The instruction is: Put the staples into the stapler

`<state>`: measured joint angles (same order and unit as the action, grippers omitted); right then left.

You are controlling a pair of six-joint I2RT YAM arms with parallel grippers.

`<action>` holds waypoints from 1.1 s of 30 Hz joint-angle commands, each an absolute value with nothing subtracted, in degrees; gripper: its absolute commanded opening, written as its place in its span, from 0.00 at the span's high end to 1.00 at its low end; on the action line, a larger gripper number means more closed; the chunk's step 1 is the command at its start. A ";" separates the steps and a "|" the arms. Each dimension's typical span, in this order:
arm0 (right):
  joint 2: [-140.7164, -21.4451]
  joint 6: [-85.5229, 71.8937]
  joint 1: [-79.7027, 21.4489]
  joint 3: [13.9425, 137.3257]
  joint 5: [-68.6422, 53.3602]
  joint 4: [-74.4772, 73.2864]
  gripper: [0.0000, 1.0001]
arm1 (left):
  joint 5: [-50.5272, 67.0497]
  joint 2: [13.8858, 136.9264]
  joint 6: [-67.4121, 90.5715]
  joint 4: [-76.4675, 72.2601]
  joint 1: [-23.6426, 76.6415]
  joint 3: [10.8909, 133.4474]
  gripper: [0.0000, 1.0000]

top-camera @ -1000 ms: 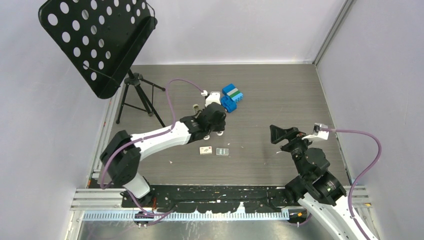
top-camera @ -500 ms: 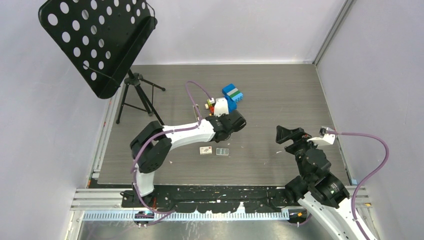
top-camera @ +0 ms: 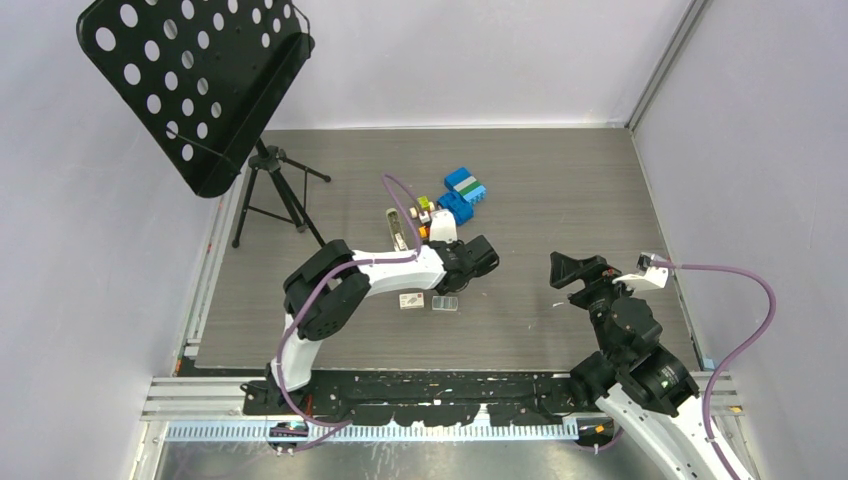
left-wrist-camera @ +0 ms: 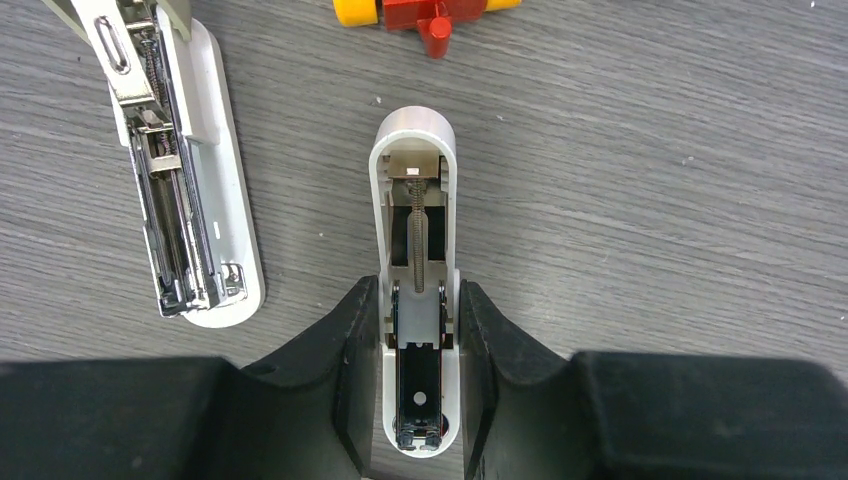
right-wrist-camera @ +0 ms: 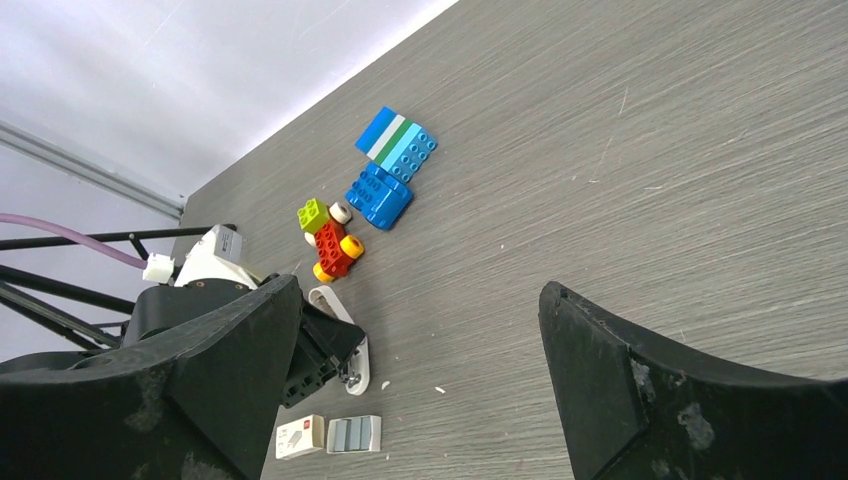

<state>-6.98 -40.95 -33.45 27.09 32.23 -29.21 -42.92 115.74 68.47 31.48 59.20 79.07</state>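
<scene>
My left gripper [left-wrist-camera: 415,292] is shut on a white stapler [left-wrist-camera: 413,190] body that lies flat on the table, its spring and empty channel facing up. In the top view the gripper [top-camera: 464,262] hides it. A second white stapler half [left-wrist-camera: 190,190] with a metal mechanism and grey-beige top lies just to its left, also seen as the beige half [top-camera: 397,228]. The staples [right-wrist-camera: 353,434] sit as grey strips in a small open white tray [top-camera: 445,303] in front of the left gripper. My right gripper [right-wrist-camera: 418,290] hovers open and empty at the right [top-camera: 572,268].
A small whitish box [top-camera: 411,300] lies beside the staple tray. Red-yellow toy blocks [top-camera: 424,208] and blue blocks [top-camera: 464,193] lie behind the stapler. A black music stand on a tripod [top-camera: 272,190] occupies the back left.
My left arm turned its wrist and lowered its gripper toward the table, uncovering the beige stapler half. The right gripper drifted slightly right and stayed open.
</scene>
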 commanded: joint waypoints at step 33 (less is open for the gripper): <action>-7.29 -41.75 -33.31 28.21 31.04 -28.35 0.07 | -38.29 110.96 77.52 24.00 59.41 75.03 0.23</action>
<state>-7.01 -40.95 -33.47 27.09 30.79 -29.21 -40.47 114.56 75.24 27.44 59.51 76.62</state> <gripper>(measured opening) 0.928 0.768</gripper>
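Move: The left hand already pinches the small stapler at table level, with the stapler's middle only about 1 cm ahead of and 1 cm below the hand point. From this hand, the large open stapler lies some 5 cm ahead and 8 cm left. The red Duplo car is roughly 9 cm ahead and 2 cm left, and the grey staple strip about 7 cm back and 1 cm right. From the right hand, the small stapler is some 10 cm ahead, 26 cm left and 19 cm below. The left fingers keep their pinch on the small stapler at first while the hand creeps about 1 cm forward at table height, then open wide and come off both its sides. As they open, the hand shifts about 1.5 cm right, then eases about 1 cm back towards the staples, its left side dipping under 10 degrees and its height hardly changing. ##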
